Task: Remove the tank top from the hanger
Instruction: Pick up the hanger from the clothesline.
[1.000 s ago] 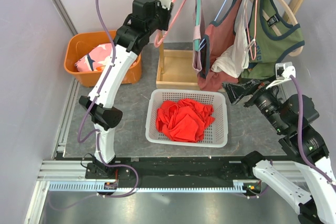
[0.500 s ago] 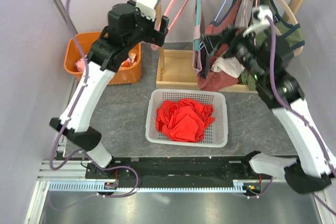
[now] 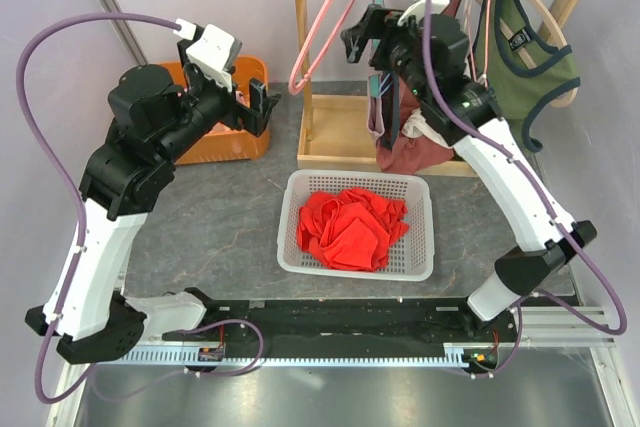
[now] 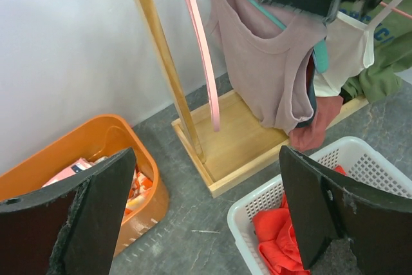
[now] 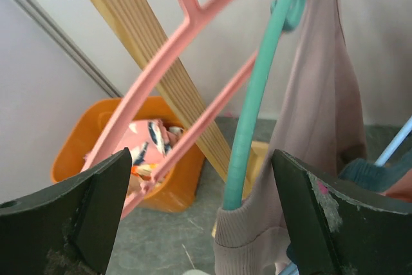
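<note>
A mauve tank top (image 5: pixel 322 120) hangs on a teal hanger (image 5: pixel 254 127) from the wooden rack's rail; it also shows in the overhead view (image 3: pixel 377 112) and the left wrist view (image 4: pixel 264 62). My right gripper (image 3: pixel 362 32) (image 5: pixel 206 220) is open just in front of it, and the teal hanger's arm and the top's shoulder strap show between its fingers, apart from both. My left gripper (image 3: pixel 258 107) (image 4: pixel 212 223) is open and holds nothing, high beside the orange bin. An empty pink hanger (image 3: pixel 318 32) hangs to the left of the teal one.
The wooden rack (image 3: pixel 300 57) has a tray base (image 3: pixel 335 137). More garments hang to the right, among them a green tank top (image 3: pixel 530 57). A white basket (image 3: pixel 290 247) with a red garment stands in the middle, and an orange bin (image 3: pixel 245 142) with clothes at the back left.
My left gripper has opened and swung up and left, away from the pink hanger, toward the orange bin. My right arm has risen from the right side to the teal hanger.
</note>
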You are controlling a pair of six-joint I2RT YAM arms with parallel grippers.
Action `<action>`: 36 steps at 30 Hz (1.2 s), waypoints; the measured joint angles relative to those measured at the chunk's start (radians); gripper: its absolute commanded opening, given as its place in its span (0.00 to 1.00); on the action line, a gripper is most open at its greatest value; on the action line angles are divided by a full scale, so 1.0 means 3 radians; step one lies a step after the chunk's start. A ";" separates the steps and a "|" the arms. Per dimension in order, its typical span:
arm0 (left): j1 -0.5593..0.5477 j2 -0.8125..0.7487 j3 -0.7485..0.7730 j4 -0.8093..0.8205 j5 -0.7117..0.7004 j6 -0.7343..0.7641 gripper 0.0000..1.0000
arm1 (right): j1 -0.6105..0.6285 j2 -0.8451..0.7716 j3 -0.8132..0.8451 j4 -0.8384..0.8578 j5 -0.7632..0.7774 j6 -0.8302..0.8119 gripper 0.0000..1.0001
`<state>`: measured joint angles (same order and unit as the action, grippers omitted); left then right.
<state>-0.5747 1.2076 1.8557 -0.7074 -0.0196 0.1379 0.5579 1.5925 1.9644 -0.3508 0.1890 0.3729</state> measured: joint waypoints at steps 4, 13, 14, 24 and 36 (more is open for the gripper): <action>0.0000 -0.0053 -0.0071 -0.0004 -0.0003 0.0037 1.00 | 0.0114 0.0061 -0.0074 -0.0102 0.0304 -0.0009 0.98; 0.0022 -0.0064 -0.0197 -0.0018 0.0000 0.0046 1.00 | 0.0126 -0.0249 -0.0449 -0.0086 0.0767 -0.0013 0.98; 0.0027 -0.0065 -0.0197 -0.0017 0.0001 0.0046 1.00 | 0.0126 -0.0242 -0.0421 -0.0132 0.0810 -0.0018 0.98; 0.0064 -0.0065 -0.0197 -0.0018 0.0010 0.0046 0.99 | -0.0086 -0.0244 -0.0318 -0.0573 0.0961 -0.0006 0.98; 0.0102 -0.0065 -0.0201 -0.0017 0.0058 0.0045 1.00 | 0.0097 -0.0263 0.0203 -0.0516 0.0813 -0.0262 0.98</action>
<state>-0.5442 1.1881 1.7954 -0.7124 -0.0021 0.1513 0.5869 1.5135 2.0254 -0.5056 0.4328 0.2943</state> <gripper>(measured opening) 0.993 0.982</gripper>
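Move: The green hanger carrying the mauve tank top hangs right before my right hand's open fingers: its middle is about 5 cm ahead, 2 cm to the right and 3 cm up. The empty pink hanger is some 6 cm left and 3 cm ahead of that hand; the blue hanger is about 11 cm right and 6 cm ahead. From my left hand the green hanger lies roughly 18 cm ahead, 21 cm right and slightly above. With fingers wide open, I dip my right hand about 4 cm, then sweep it some 9 cm right along the row of hangers, turning it nearly 20 degrees clockwise and tipping it slightly down. Then I reverse: up about 6 cm, 3 cm back to the left, drawing back slightly and undoing part of the turn. My left hand only sinks 2 cm, still open. ##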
